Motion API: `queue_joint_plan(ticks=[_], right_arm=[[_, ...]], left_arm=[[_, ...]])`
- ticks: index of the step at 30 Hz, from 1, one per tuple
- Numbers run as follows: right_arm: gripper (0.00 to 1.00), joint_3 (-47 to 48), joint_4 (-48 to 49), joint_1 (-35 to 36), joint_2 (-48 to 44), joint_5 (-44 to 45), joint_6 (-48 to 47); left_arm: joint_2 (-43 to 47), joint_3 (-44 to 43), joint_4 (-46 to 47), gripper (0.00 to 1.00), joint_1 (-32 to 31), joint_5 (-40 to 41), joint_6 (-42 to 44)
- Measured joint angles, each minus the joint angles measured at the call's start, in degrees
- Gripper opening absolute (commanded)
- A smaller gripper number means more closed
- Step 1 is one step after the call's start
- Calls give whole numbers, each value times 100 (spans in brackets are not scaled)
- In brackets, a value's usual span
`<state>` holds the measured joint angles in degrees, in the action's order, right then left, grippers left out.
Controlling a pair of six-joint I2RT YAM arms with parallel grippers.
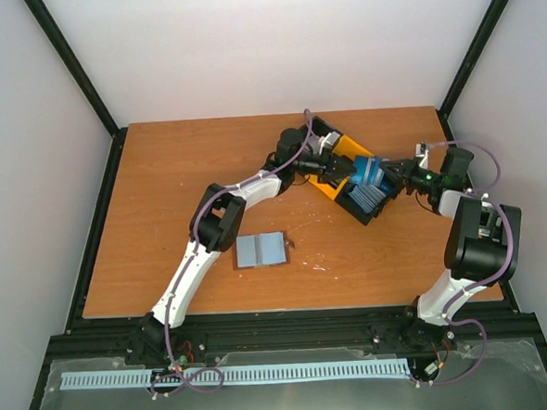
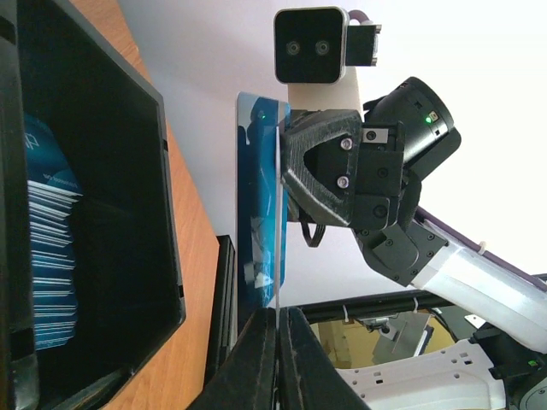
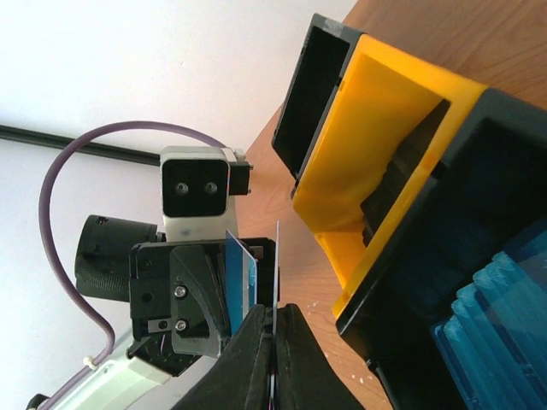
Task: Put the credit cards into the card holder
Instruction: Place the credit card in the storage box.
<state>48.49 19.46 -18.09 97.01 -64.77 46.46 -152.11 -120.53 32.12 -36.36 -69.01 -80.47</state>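
A blue credit card (image 1: 365, 171) hangs in the air over the tray, gripped from both sides. My left gripper (image 2: 279, 312) is shut on its near edge and my right gripper (image 3: 275, 309) is shut on the opposite edge. In the left wrist view the card (image 2: 259, 205) stands almost edge-on, with the right gripper (image 2: 289, 158) clamped on its far end. The right wrist view shows a thin card edge (image 3: 278, 256) and a blue face beside it; whether that is one card or two I cannot tell. The card holder (image 1: 260, 250) lies open on the table, pale blue-grey inside up.
A black-and-yellow tray (image 1: 332, 186) sits at the back right of the wooden table, just under both grippers. Its near black compartment (image 2: 167, 213) holds a stack of blue cards (image 2: 47, 248). Black frame rails border the table.
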Motion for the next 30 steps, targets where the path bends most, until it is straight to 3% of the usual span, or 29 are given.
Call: queue_joint_plan(ticks=[8, 14, 22, 30], right_arm=[[3, 208, -743, -203, 0, 291, -481], [3, 457, -1823, -201, -144, 970, -1123], [3, 817, -2924, 254, -264, 2146, -1606], [5, 1119, -3224, 472, -20, 2728, -1513]], left_arm=[[-31, 0, -297, 1, 31, 33, 289], [160, 125, -1453, 1, 127, 221, 1349], [1460, 695, -3353, 1, 356, 898, 3257], [2625, 1375, -4275, 1, 498, 1552, 4389]])
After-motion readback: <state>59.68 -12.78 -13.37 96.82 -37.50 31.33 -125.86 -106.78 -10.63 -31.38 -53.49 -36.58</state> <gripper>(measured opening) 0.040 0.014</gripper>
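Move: The blue card in the left hand is bound for the card holder, about 20 cm back, 27 cm to the left and 13 cm below; the yellow compartment lies some 2 cm ahead, 4 cm left and 11 cm below. For the right hand's blue card, the storage box's blue-card compartment is roughly 5 cm back, 4 cm left and 10 cm below, the yellow compartment 1 cm ahead, 10 cm left, 11 cm below. Two blue cards, already pinched one in each hand and overlapping face to face, are drawn apart: the left hand dips about 3 cm, then lifts and pulls its card leftward over the yellow compartment. The right hand shifts a little right, sinks some 5 cm and tips its fingers down, bringing its card down to the blue-card compartment; both grips keep hold. ##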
